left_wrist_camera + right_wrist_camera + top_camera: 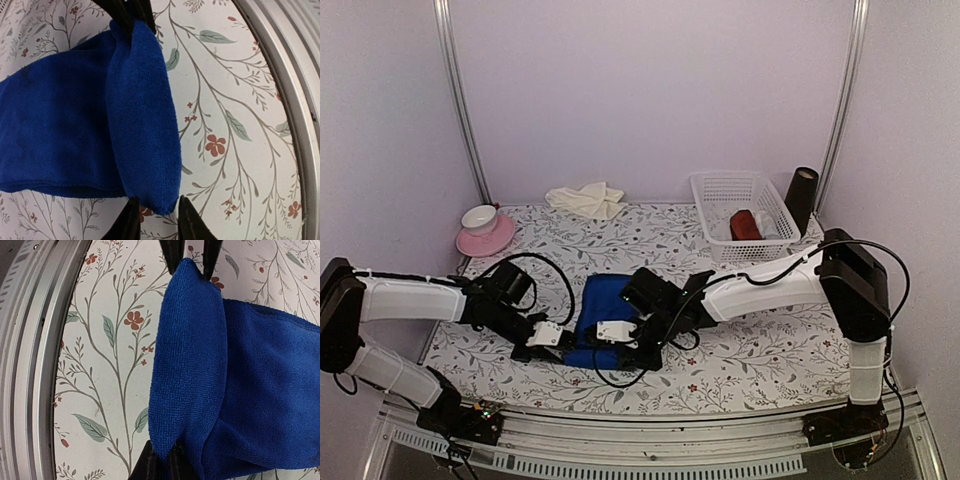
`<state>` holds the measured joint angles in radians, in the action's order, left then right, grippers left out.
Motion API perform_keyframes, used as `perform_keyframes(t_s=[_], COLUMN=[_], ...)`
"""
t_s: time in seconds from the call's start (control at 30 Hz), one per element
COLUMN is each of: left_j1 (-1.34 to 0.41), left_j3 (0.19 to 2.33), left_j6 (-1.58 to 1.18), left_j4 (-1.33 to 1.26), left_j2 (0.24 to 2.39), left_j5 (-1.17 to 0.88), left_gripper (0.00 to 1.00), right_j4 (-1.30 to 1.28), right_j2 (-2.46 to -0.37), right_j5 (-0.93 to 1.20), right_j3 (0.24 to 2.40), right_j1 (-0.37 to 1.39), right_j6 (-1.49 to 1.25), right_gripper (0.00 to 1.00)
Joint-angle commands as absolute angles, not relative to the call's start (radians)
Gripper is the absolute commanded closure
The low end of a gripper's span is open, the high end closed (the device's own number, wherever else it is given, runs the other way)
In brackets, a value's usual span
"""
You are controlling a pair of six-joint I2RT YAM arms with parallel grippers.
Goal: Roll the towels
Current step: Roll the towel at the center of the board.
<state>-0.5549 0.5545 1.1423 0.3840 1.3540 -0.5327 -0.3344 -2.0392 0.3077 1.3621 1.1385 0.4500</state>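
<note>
The royal blue towel (603,305) lies flat in the middle of the table, its near edge turned over into a thick fold (142,115). My right gripper (164,465) is shut on one end of that fold (187,365). My left gripper (159,220) stands at the other end, jaws slightly apart, with the fold's tip between the fingers (192,225) and a gap showing beside it. In the top view the left gripper (565,348) and the right gripper (610,352) sit close together at the towel's near edge. The cream towel (586,199) lies crumpled at the back.
A white basket (718,200) at the back right holds a dark red roll (745,224). A black cylinder (801,200) stands beside it. A pink saucer with a cup (485,232) is at the back left. The table's metal rail (295,100) runs close to the grippers.
</note>
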Motion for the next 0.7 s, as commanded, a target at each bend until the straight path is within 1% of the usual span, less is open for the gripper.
perform_keyframes(t_s=[0.0, 0.1, 0.13, 0.37, 0.67], left_j1=[-0.536, -0.528, -0.528, -0.533, -0.612], left_j3=[0.533, 0.509, 0.497, 0.422, 0.335], left_j6=[1.129, 1.107, 1.105, 1.124, 1.125], left_j4=[0.355, 0.299, 0.278, 0.188, 0.024], left_j2=[1.301, 1.261, 1.247, 1.172, 1.098], left_j5=[-0.536, -0.551, -0.554, -0.557, -0.502], left_gripper=[0.68, 0.59, 0.57, 0.57, 0.58], right_j4=[-0.445, -0.468, -0.471, -0.495, -0.564], right_j2=[-2.092, -2.111, -2.113, -2.137, -2.207], right_j5=[0.445, 0.487, 0.505, 0.629, 0.733], right_j3=[1.427, 1.445, 1.447, 1.479, 1.580], right_j1=[1.101, 1.082, 1.076, 1.014, 0.969], right_j6=[0.407, 0.395, 0.390, 0.327, 0.298], right_gripper=[0.93, 0.93, 0.93, 0.94, 0.95])
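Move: The blue towel's rolled near edge stretches between the hands, its middle about 7 cm to the left hand's right and 7 cm to the right hand's left, level fore and aft and roughly 1 cm lower. The flat part it is to be rolled over has its middle some 11 cm ahead of the right hand and 5 cm to its left. The board's near edge runs about 11 cm straight back of both hands. Still pinching the right end of the towel's roll, the right hand turns its wrist a further 20 to 25 degrees and takes that end about 2 cm forward towards the flat part, first dipping and swaying slightly right. The left hand opens its fingers wider by the roll's free left end and rises some 2 cm from it, tilting about 15 degrees. ##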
